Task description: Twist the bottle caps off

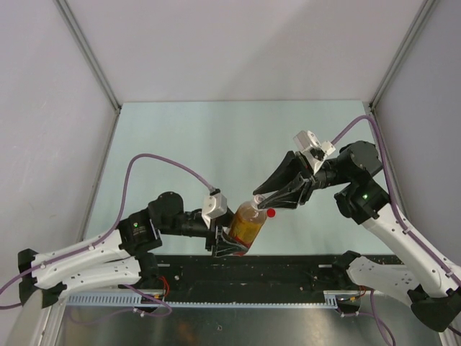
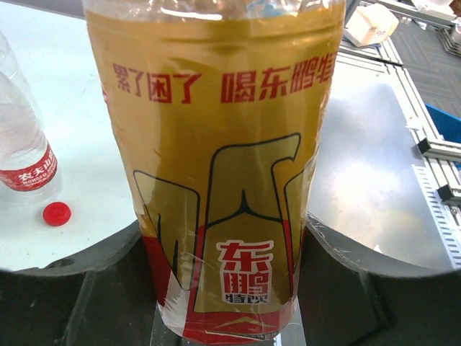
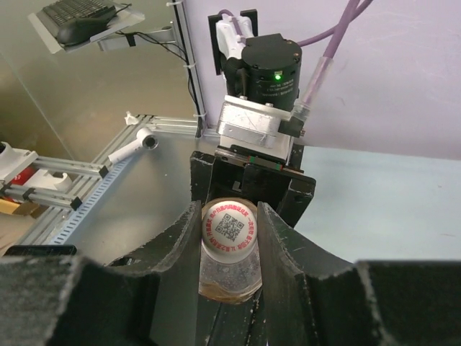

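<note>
My left gripper (image 1: 232, 242) is shut on the lower body of the amber bottle (image 1: 248, 222), which is lifted and tilted with its neck pointing up and to the right. In the left wrist view its yellow-and-red label (image 2: 223, 144) fills the frame between the jaws of the left gripper (image 2: 223, 241). My right gripper (image 1: 261, 200) is shut on this bottle's white cap (image 3: 229, 229), which carries a printed code and sits at the clear neck (image 3: 229, 280). A red cap (image 1: 271, 213) (image 2: 57, 213) lies loose on the table beside a clear bottle with a red-and-white label (image 2: 25, 155).
A black rail (image 1: 288, 267) and an aluminium strip (image 1: 216, 299) run along the near edge between the arm bases. White walls enclose the pale green table (image 1: 216, 137) on three sides. Aluminium framing (image 2: 432, 180) shows at the right of the left wrist view.
</note>
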### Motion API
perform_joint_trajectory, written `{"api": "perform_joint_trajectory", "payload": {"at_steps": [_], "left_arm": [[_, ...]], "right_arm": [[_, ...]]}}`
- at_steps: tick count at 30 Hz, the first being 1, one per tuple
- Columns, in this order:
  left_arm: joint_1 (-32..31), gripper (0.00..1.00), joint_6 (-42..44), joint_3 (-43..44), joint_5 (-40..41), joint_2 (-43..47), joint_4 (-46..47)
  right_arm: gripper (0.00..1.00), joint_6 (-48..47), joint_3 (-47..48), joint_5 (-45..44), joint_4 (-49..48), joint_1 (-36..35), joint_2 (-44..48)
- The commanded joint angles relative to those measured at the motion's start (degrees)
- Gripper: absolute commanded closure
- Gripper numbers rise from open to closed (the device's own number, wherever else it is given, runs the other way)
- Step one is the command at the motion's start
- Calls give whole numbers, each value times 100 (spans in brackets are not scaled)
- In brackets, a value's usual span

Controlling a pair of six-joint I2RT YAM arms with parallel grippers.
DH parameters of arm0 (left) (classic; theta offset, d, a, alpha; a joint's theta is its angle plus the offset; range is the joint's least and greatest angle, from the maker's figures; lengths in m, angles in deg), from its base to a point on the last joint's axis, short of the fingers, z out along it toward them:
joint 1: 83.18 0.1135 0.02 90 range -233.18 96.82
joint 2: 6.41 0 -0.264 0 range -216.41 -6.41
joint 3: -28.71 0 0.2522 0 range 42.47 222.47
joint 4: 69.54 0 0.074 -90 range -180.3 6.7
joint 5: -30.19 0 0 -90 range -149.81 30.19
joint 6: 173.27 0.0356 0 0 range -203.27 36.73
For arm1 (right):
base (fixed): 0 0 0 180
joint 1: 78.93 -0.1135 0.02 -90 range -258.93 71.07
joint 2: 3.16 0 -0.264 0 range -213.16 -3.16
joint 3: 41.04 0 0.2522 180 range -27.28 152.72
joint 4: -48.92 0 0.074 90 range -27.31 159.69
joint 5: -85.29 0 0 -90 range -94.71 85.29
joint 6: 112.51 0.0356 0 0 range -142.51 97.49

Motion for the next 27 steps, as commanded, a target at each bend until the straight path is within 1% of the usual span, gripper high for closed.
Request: {"api": "perform_joint_trajectory", "payload": {"at_steps": [1, 6, 7, 8, 10, 13, 17, 22, 24, 27], "left_arm": [[-104, 55, 423, 163, -1372, 155, 1226], [-50, 55, 403, 115, -1052, 151, 1167], [-41, 55, 404, 112, -887, 139, 1099], [-36, 55, 404, 106, -712, 133, 1034], [-15, 54, 411, 86, -324, 138, 906], [-2, 54, 435, 34, 348, 167, 729], [2, 55, 507, 85, 1390, 109, 170], [-1, 59, 451, 311, 2959, -289, -634], [-4, 60, 431, 434, 3413, -497, -893], [-5, 60, 417, 590, 3920, -778, -1161]], "right_arm": [[100, -203, -74, -406, 40, 86, -113], [100, -120, -79, -637, 42, 85, -73], [99, -100, -80, -702, 46, 89, -65], [96, -85, -80, -792, 57, 91, -52], [87, -77, -78, -998, 109, 119, -38], [68, -41, -72, -1292, 163, 195, -31], [49, 153, -76, -1863, 239, 333, -16], [23, 275, -76, -2347, 234, 414, 35], [15, 292, -73, -2505, 250, 426, 34], [8, 319, -72, -2717, 298, 432, -3]]}}
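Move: The left hand still grips the drink bottle low down; its white cap is about 4 cm ahead, 4 cm right and 12 cm above that hand point, right between the closed fingers of the right hand. A loose red cap lies on the table roughly 9 cm ahead, 7 cm right and 34 cm below the right hand; the red-label bottle stands some 4 cm farther out and 4 cm right of it. Open the right gripper wide to let go of the white cap, carrying it forward about 8 cm, nearly level, while turning it clockwise some 25 degrees. Keep the left grip on the bottle and bring it forward alongside, about 9 cm, turning it counter-clockwise as far and sinking about 4 cm late on, so the cap comes away below the right fingertips. ##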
